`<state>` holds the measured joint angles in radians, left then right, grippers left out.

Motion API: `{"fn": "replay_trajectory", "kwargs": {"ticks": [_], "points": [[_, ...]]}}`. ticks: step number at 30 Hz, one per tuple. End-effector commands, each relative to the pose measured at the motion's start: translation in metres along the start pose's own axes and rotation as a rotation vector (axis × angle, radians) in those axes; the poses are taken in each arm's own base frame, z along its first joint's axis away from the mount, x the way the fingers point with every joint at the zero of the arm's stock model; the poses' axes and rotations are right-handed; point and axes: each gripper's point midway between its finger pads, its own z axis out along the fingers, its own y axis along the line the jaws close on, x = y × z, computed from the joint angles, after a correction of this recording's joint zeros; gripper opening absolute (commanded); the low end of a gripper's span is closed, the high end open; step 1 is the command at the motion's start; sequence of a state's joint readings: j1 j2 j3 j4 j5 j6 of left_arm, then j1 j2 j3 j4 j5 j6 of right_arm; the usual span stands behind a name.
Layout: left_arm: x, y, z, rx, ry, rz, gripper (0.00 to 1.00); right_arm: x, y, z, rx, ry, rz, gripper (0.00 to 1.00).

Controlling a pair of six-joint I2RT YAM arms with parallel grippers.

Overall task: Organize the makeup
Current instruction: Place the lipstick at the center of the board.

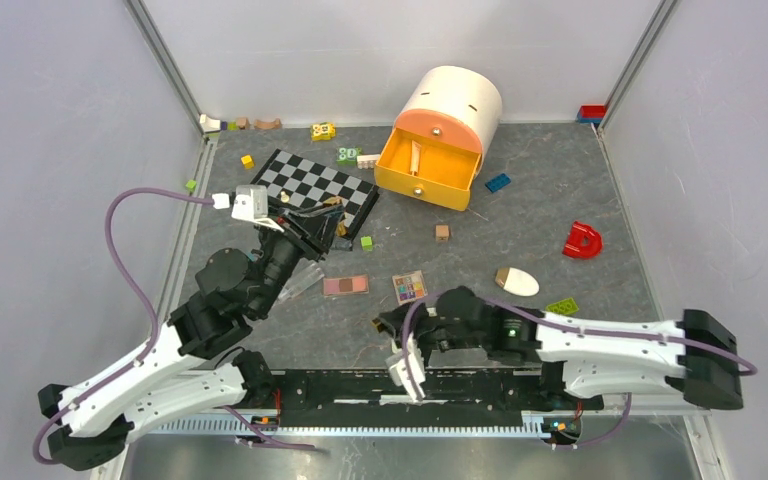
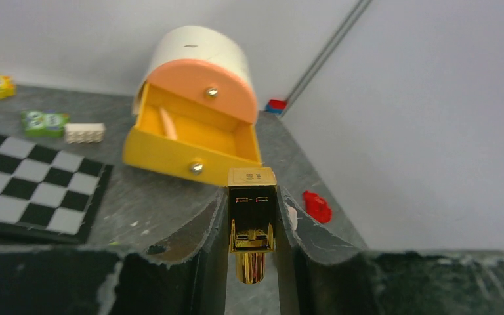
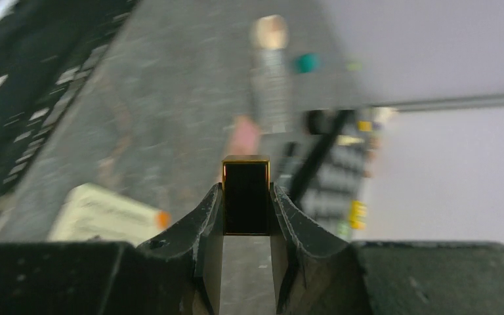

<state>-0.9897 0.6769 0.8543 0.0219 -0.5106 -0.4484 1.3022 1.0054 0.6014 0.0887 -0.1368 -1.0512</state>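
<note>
My left gripper (image 2: 252,197) is shut on a gold and black lipstick body (image 2: 252,226), held above the near edge of the chessboard (image 1: 315,185) and facing the open yellow drawer (image 2: 190,141). My right gripper (image 3: 245,190) is shut on a black, gold-rimmed cap (image 3: 245,197), low over the table near the front rail (image 1: 388,325). A pink eyeshadow palette (image 1: 345,285), a multicolour palette (image 1: 409,287) and a white egg-shaped sponge (image 1: 517,281) lie between the arms. A thin pink stick (image 2: 168,123) rests inside the drawer.
The round white and peach organizer (image 1: 450,110) stands at the back centre, its drawer pulled out. Loose toy bricks lie around: red (image 1: 582,241), blue (image 1: 497,182), green (image 1: 561,306). White walls close off three sides.
</note>
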Motion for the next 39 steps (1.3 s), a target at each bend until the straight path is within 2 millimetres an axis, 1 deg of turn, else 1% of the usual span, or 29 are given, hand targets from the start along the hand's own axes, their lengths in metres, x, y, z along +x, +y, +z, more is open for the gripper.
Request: {"fn": "replay_trajectory", "kwargs": {"ticks": [1, 2, 3, 4, 6, 7, 8, 9, 13, 17, 19, 20, 21, 22, 23, 24, 25, 26, 30, 33, 35, 36, 37, 38, 39], "points": [[0.011, 0.048, -0.019, -0.198, 0.083, 0.155, 0.02, 0.015, 0.09, 0.008, -0.453, 0.002, 0.021, 0.0], [0.009, 0.05, -0.022, -0.204, 0.08, 0.154, 0.02, 0.017, 0.094, 0.013, -0.499, -0.004, 0.02, 0.0], [0.01, 0.052, -0.024, -0.206, 0.086, 0.16, 0.02, 0.021, 0.105, 0.016, -0.565, -0.008, 0.028, 0.0], [0.011, 0.053, -0.026, -0.206, 0.093, 0.167, 0.02, 0.023, 0.108, 0.02, -0.61, -0.016, 0.032, 0.0], [0.014, 0.057, -0.029, -0.218, 0.114, 0.18, 0.02, 0.029, 0.122, 0.024, -0.747, -0.029, 0.034, 0.0], [0.016, 0.058, -0.03, -0.221, 0.123, 0.183, 0.02, 0.031, 0.121, 0.029, -0.788, -0.034, 0.027, 0.0], [0.017, 0.06, -0.031, -0.227, 0.132, 0.186, 0.02, 0.037, 0.129, 0.03, -0.854, -0.024, 0.026, 0.0], [0.018, 0.061, -0.033, -0.234, 0.137, 0.185, 0.02, 0.043, 0.132, 0.033, -0.904, -0.015, 0.014, 0.0], [0.018, 0.065, -0.036, -0.245, 0.133, 0.179, 0.02, 0.052, 0.134, 0.045, -1.011, -0.024, -0.038, 0.04], [0.016, 0.069, -0.04, -0.256, 0.121, 0.176, 0.02, 0.058, 0.137, 0.054, -1.07, -0.035, -0.076, 0.12], [0.016, 0.071, -0.042, -0.261, 0.119, 0.176, 0.02, 0.065, 0.14, 0.057, -1.104, -0.01, -0.079, 0.16], [0.015, 0.072, -0.043, -0.264, 0.116, 0.173, 0.02, 0.068, 0.14, 0.059, -1.109, 0.001, -0.083, 0.21], [0.016, 0.073, -0.043, -0.267, 0.117, 0.173, 0.02, 0.071, 0.141, 0.059, -1.117, 0.012, -0.085, 0.29], [0.016, 0.074, -0.044, -0.27, 0.116, 0.172, 0.02, 0.073, 0.142, 0.06, -1.122, 0.02, -0.089, 0.31], [0.016, 0.075, -0.045, -0.273, 0.115, 0.171, 0.02, 0.075, 0.141, 0.062, -1.123, 0.029, -0.093, 0.45], [0.016, 0.076, -0.046, -0.276, 0.115, 0.171, 0.02, 0.077, 0.142, 0.062, -1.126, 0.039, -0.097, 0.47], [0.016, 0.077, -0.046, -0.278, 0.115, 0.171, 0.02, 0.079, 0.141, 0.063, -1.124, 0.049, -0.102, 0.62], [0.016, 0.078, -0.047, -0.282, 0.115, 0.171, 0.02, 0.08, 0.139, 0.064, -1.117, 0.056, -0.104, 0.71], [0.017, 0.079, -0.047, -0.289, 0.115, 0.171, 0.02, 0.081, 0.128, 0.067, -1.056, 0.077, -0.116, 0.74], [0.017, 0.079, -0.046, -0.29, 0.115, 0.178, 0.02, 0.073, 0.113, 0.071, -0.941, 0.071, -0.094, 0.73], [0.016, 0.079, -0.045, -0.29, 0.114, 0.182, 0.02, 0.063, 0.103, 0.073, -0.839, 0.045, -0.053, 0.73], [0.016, 0.078, -0.045, -0.289, 0.113, 0.184, 0.02, 0.055, 0.1, 0.071, -0.783, 0.027, -0.003, 0.73], [0.015, 0.078, -0.044, -0.288, 0.11, 0.184, 0.02, 0.047, 0.096, 0.074, -0.709, 0.0, 0.062, 0.75], [0.014, 0.077, -0.044, -0.288, 0.109, 0.185, 0.02, 0.037, 0.088, 0.075, -0.634, -0.042, 0.102, 0.77], [0.015, 0.078, -0.044, -0.289, 0.111, 0.188, 0.02, 0.027, 0.091, 0.071, -0.594, -0.08, 0.159, 0.77]]}}
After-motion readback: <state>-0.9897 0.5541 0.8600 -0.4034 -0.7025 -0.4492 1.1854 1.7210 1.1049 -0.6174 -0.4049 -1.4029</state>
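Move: The lipstick cap is in the right fingers, and the bare spot it is meant for lies almost straight below, roughly 19 cm down and only 1 cm ahead and 1 cm to the left. At table height, the white card is level with the hand and some 6 cm to its right; the eyeshadow palette is 8 cm ahead and 5 cm right, the blush palette 8 cm ahead and 7 cm left. From the left hand that spot is about 10 cm back, 5 cm right and 38 cm below. The black-and-gold lipstick cap goes down about 17 cm in the right hand to the table beside the white card, the sideways fingers swinging over 50 degrees to point down; they open to let go, then back off upward a couple of centimetres. The left hand, keeping its grip on the gold lipstick body, moves left and down, about 6 cm each way. ##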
